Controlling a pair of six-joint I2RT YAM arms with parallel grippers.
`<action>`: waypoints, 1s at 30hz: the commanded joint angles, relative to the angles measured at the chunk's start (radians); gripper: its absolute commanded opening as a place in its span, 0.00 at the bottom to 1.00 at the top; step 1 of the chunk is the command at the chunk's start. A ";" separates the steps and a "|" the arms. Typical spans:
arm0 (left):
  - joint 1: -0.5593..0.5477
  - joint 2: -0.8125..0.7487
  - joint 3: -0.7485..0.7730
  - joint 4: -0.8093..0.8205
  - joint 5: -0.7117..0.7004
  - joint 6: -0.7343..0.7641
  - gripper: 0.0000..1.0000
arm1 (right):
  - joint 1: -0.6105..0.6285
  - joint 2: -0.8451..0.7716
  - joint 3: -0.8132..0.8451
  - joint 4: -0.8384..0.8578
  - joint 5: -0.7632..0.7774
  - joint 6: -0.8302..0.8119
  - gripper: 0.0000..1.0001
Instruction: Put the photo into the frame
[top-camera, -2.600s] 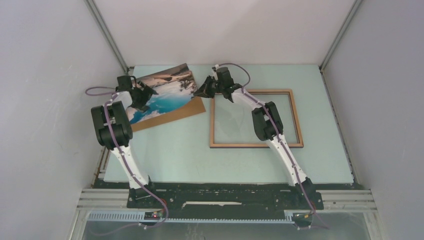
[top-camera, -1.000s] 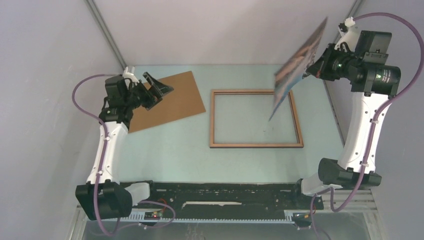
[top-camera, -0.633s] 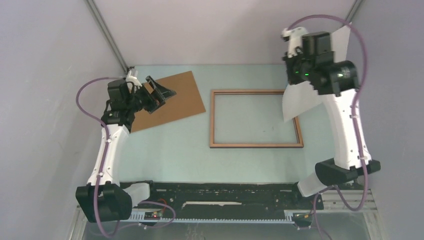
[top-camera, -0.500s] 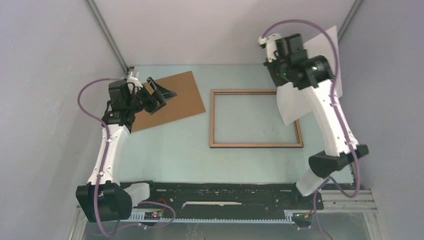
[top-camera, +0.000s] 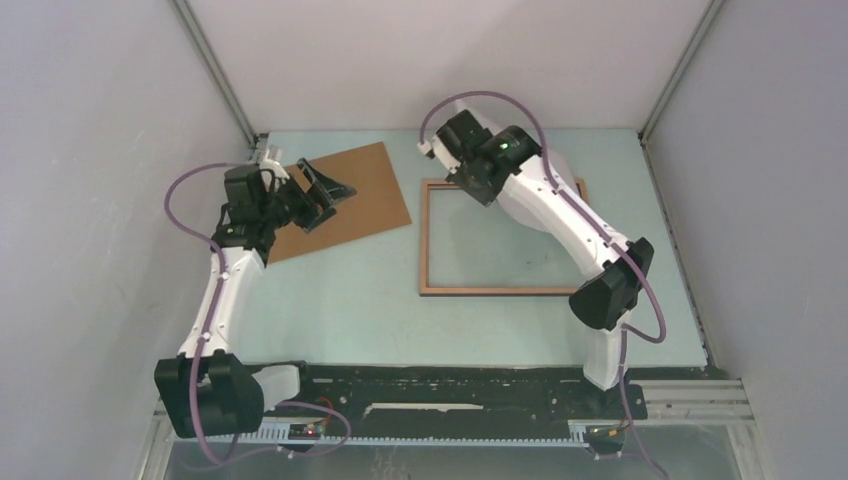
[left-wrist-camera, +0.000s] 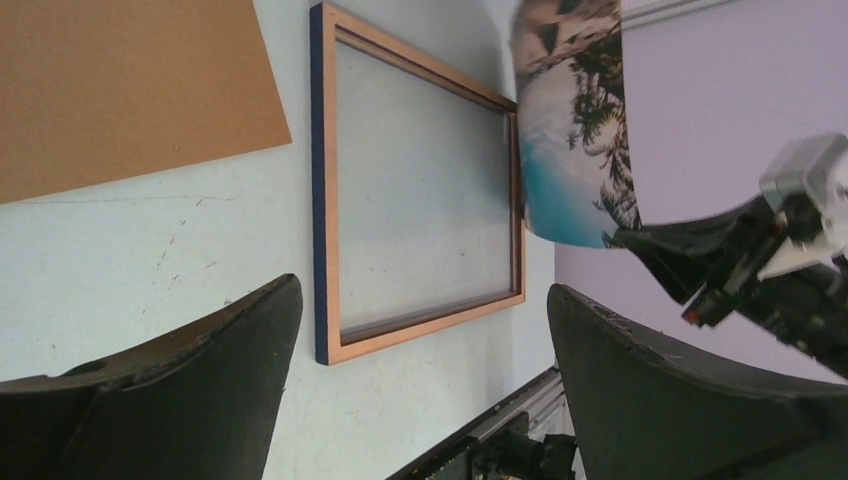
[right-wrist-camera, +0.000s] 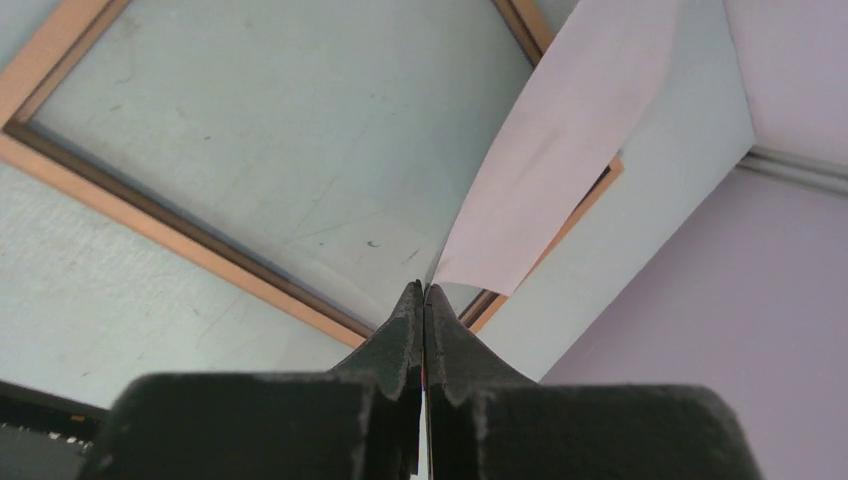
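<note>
The frame (top-camera: 500, 291) lies flat at the table's middle right, light wood face up, with a navy outer edge (left-wrist-camera: 318, 200) in the left wrist view. My right gripper (right-wrist-camera: 424, 300) is shut on one edge of the photo (right-wrist-camera: 570, 150). The print curves away over the frame's far corner (right-wrist-camera: 200, 250), white back toward the wrist camera. In the left wrist view the photo's picture side (left-wrist-camera: 570, 130) shows turquoise water and dark trees above the frame's far end. My left gripper (top-camera: 335, 192) hangs open over the brown backing board (top-camera: 375, 195), nothing between its fingers (left-wrist-camera: 422, 290).
The backing board (left-wrist-camera: 130, 90) lies flat at the back left, apart from the frame. Grey walls close in the table on the left, back and right. A black rail (top-camera: 450, 385) runs along the near edge by the arm bases.
My right arm has swung from high by the right wall leftward and down over the frame's back edge, carrying the photo. The left arm has risen and stays open.
</note>
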 joint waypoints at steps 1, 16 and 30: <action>-0.001 0.027 -0.112 0.163 0.041 -0.131 1.00 | 0.076 0.033 -0.001 -0.038 0.004 0.021 0.00; -0.054 0.150 -0.541 0.879 0.013 -0.798 0.99 | 0.209 0.066 -0.326 0.199 -0.171 0.361 0.00; -0.341 0.432 -0.444 1.044 -0.049 -0.957 0.75 | 0.288 -0.058 -0.480 0.332 -0.045 0.456 0.00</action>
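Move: The photo, pinched at one corner by the right hand, trails airborne from it, its middle roughly 6 cm ahead and 8 cm right; the empty frame lies below, its middle about 6 cm ahead, 6 cm right and 24 cm down. From the empty left hand the photo's middle is about 9 cm ahead and 32 cm right, the frame some 6 cm ahead, 31 cm right and 24 cm below, the backing board 17 cm ahead and 9 cm left. The photo, still pinched by its corner, is lowered some 16 cm onto the frame as the right hand draws it back and left about 10 cm each, then lifts that hand slightly. The open left hand drops about 12 cm, then goes some 10 cm right towards the held corner, rolling left side down and tipping downward about 30 degrees, fingers starting to close; no touch by it is seen. ##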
